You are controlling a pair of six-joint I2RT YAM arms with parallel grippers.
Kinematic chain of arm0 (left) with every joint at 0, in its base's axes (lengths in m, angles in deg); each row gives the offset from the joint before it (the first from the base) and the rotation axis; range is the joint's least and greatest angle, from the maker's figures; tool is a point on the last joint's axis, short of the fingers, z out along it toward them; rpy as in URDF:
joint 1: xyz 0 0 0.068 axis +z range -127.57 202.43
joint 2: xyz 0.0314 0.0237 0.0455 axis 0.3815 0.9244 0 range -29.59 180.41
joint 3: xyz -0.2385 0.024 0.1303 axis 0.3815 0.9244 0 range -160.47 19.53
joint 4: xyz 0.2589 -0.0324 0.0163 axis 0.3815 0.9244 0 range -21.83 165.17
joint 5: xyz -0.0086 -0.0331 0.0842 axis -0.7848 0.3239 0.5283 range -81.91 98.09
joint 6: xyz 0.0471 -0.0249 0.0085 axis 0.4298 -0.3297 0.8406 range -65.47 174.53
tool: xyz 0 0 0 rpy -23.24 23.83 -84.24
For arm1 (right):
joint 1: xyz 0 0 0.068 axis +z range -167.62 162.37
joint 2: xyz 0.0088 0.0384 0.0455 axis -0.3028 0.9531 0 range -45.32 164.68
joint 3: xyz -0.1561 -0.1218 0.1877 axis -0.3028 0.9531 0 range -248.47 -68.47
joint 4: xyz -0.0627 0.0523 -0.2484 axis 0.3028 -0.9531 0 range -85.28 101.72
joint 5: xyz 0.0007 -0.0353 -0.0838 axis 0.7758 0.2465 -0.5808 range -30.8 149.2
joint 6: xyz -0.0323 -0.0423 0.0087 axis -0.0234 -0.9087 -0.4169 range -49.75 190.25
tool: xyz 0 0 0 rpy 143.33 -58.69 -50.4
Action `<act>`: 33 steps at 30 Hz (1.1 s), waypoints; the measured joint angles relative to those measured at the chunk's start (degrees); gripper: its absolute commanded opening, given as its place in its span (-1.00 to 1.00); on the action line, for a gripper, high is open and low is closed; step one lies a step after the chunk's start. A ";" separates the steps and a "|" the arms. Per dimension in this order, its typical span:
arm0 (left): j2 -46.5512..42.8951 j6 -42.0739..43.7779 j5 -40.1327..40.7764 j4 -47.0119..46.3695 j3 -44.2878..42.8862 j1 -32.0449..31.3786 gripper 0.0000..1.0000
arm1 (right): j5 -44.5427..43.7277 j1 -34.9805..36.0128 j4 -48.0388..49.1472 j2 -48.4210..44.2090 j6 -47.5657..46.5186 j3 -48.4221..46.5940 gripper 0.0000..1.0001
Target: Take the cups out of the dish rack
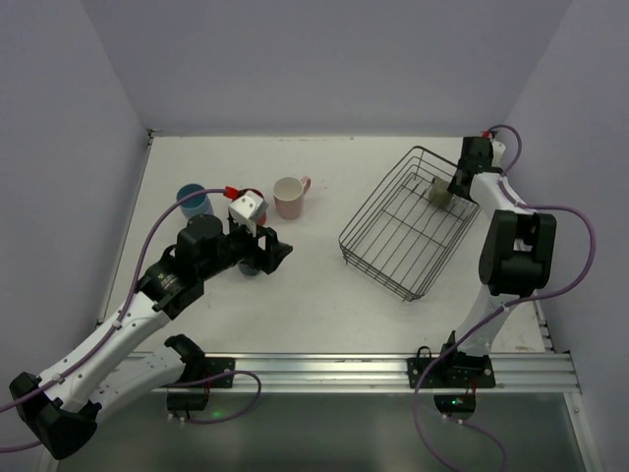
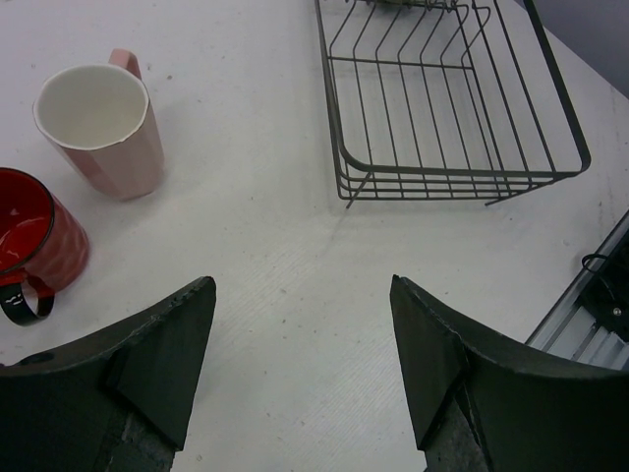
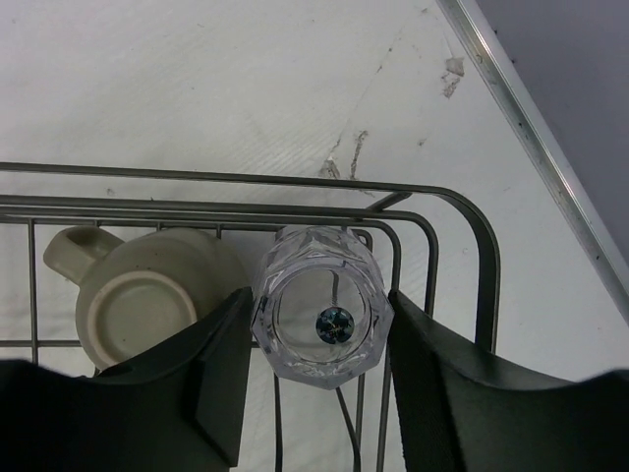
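The black wire dish rack (image 1: 378,202) sits at the right of the table. Inside its far corner, my right gripper (image 3: 319,334) is shut on a clear faceted glass cup (image 3: 322,305) that stands upside down, a finger pressed against each side. An olive-grey mug (image 3: 138,295) with a handle sits inverted just left of the glass. My left gripper (image 2: 300,324) hangs open over bare table with nothing between its fingers. On the table at the left stand a pale pink mug (image 2: 98,128), a red cup (image 2: 34,241) and a light blue cup (image 1: 193,201).
The rack's near end (image 2: 452,182) lies ahead and to the right of my left gripper. A metal rail (image 1: 393,369) runs along the table's near edge. Purple walls close in the back and both sides.
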 measured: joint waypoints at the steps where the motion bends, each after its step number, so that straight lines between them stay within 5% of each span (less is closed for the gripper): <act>1: 0.00 0.00 0.02 0.00 0.00 0.00 0.52 | 0.00 -0.02 -0.07 -0.04 0.13 -0.04 -0.32; 7: 0.09 0.02 0.09 -0.02 0.00 -0.04 0.51 | -0.09 -0.02 1.36 -2.97 0.04 2.29 -0.56; 19: 1.18 -0.11 0.39 -0.07 -0.26 -0.04 0.49 | 3.21 3.80 10.36 -27.96 1.73 12.55 -0.69; 25: 3.26 -3.19 -2.32 -1.73 -1.64 -0.04 0.47 | 12.63 10.14 14.56 -39.65 6.45 23.56 -0.68; 33: 5.75 -13.18 -8.07 -13.60 1.11 -0.04 0.49 | 37.81 18.32 30.32 -49.40 20.65 38.21 -0.69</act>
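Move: The clear glass is already in the right fingers in the rack's far right corner. The left gripper, where it is headed, is roughly 24 cm back, 50 cm left and 15 cm above the right hand. The grey-green cup sits about 8 cm left of the right hand and 2 cm ahead; the pink mug some 50 cm left and 3 cm back. From the left hand, the glass is about 24 cm ahead, 50 cm right and 15 cm lower. Keep the right fingers pinched on the clear glass and lift it clear of the rack, drawing slightly back, then swing it left across the rack towards the left gripper: about 25 cm left and 16 cm up in all, 12 cm back, levelling the fingers and turning them left. Late on, bring the open left gripper about 4 cm right to meet it, rolling its left side down. ##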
